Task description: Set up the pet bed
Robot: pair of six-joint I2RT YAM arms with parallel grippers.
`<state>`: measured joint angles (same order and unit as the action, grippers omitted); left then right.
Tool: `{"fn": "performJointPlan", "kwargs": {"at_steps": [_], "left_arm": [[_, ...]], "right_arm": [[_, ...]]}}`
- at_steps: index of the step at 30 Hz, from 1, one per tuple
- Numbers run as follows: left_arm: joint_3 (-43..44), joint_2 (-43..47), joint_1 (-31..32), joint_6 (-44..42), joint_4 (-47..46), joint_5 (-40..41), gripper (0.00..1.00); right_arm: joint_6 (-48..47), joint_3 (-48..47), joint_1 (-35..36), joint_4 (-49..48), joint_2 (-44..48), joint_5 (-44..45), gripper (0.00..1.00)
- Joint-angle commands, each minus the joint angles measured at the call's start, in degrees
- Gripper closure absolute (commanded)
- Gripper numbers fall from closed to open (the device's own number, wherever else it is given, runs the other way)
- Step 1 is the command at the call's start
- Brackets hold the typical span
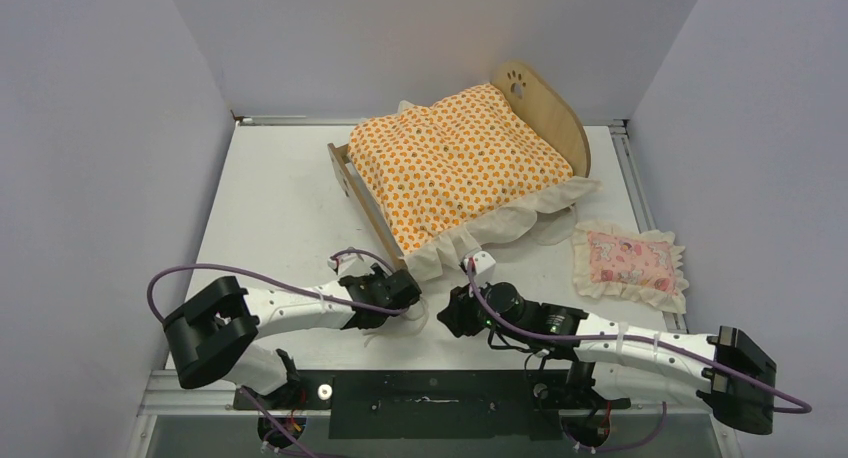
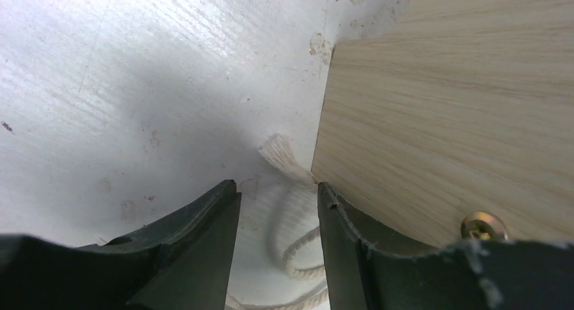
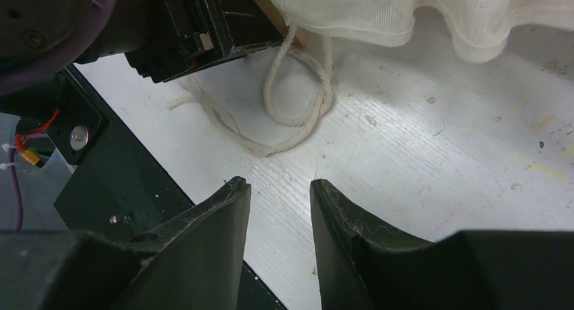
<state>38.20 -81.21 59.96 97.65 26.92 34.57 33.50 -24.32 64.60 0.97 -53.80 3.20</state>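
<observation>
The pet bed (image 1: 548,113) stands at the back middle of the table, its arched paw-print headboard on the right. An orange-patterned ruffled mattress (image 1: 450,163) lies on it. My left gripper (image 1: 405,296) is at the bed's near corner. In the left wrist view it (image 2: 279,188) is open beside the plywood footboard (image 2: 440,120), and a white cord (image 2: 298,256) lies on the table between its fingers, not gripped. My right gripper (image 1: 447,316) is just right of it. It (image 3: 279,183) is open and empty over the table, a little short of the looped cord (image 3: 298,114).
A small pink frilled pillow (image 1: 628,258) lies on the table right of the bed. The mattress's cream ruffle (image 3: 352,12) hangs over the near bed corner. The black base rail (image 1: 430,403) runs along the near table edge. Grey walls close in both sides.
</observation>
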Motion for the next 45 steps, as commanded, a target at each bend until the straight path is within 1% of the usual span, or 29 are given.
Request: {"fn": "performJointPlan", "kwargs": {"at_steps": [1,10,12,13,14,16,20,23,26,29,32,36,39,42,45], "left_arm": [[0.7,-4.6,0.6,8.9,5.6,1.6,0.55],[1.1,-11.2,0.7,10.3,4.6,0.9,0.77],[1.1,-12.3,0.8,10.6,4.4,0.5,0.87],[1.1,-12.7,0.8,10.6,4.4,0.4,0.96],[1.2,-12.9,0.8,10.7,4.9,0.2,1.0],[1.3,-12.5,0.9,10.7,6.4,0.0,1.0],[1.8,-8.0,1.7,9.5,10.9,2.0,1.0],[1.9,-3.9,1.8,8.7,14.7,4.5,1.0],[1.7,-0.8,1.9,7.5,15.5,5.5,1.0],[1.0,1.1,1.8,6.6,14.6,5.3,1.0],[-0.4,2.7,1.8,5.5,11.7,4.5,1.0],[-1.4,3.0,1.8,4.0,8.6,3.3,1.0],[-1.5,2.9,1.8,2.9,7.9,2.6,1.0],[-1.8,3.1,1.8,1.8,7.2,2.2,1.0],[-2.4,3.8,1.7,1.0,6.6,2.1,1.0]], "right_arm": [[-1.3,0.2,0.6,-1.8,1.3,0.0,0.61],[-2.0,0.7,0.9,-1.2,3.6,-1.1,0.62],[-2.2,0.7,1.0,-1.1,4.1,-1.3,0.62],[-2.3,0.7,1.0,-1.1,4.2,-1.5,0.62],[-2.4,0.7,1.0,-1.1,4.4,-1.8,0.63],[-2.7,0.8,1.2,-1.1,4.4,-2.3,0.63],[-4.1,1.1,2.0,-2.3,3.3,-2.7,0.63],[-4.8,1.0,3.0,-4.8,0.5,-2.8,0.63],[-4.8,0.1,3.9,-6.8,-4.0,-0.3,0.64],[-1.8,-2.7,5.6,-5.8,-9.7,6.5,0.63],[2.6,-5.0,7.7,-6.1,-14.4,12.9,0.62],[6.6,-6.6,10.4,-10.3,-20.6,17.2,0.58],[7.8,-9.0,11.9,-10.6,-25.7,20.9,0.57],[8.2,-10.4,12.5,-11.8,-29.8,22.5,0.57],[9.1,-11.8,12.8,-10.6,-33.2,24.4,0.59]]}}
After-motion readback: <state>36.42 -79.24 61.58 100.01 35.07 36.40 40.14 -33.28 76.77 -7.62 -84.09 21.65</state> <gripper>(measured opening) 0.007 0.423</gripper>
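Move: The left hand's open fingers are just short of the frayed cord end, which lies about 2 cm ahead and 1 cm lower, level sideways; the footboard's near leg stands some 4 cm ahead and 4 cm to the right. From the right hand, the bend of the cord is about 1 cm ahead, 6 cm left and 9 cm below; the cord loop is some 4 cm ahead and 5 cm left, the blanket's frilled corner roughly 10 cm ahead and 4 cm left. Forward about 2 cm and slightly down, the left hand closes fully, pinching the cord end, then draws it back and left some 5 cm, away from the footboard leg. The right hand first lifts slightly, then drops about 8 cm and moves left 5 cm to the cord's bend, tipping its fingers down and staying open. ##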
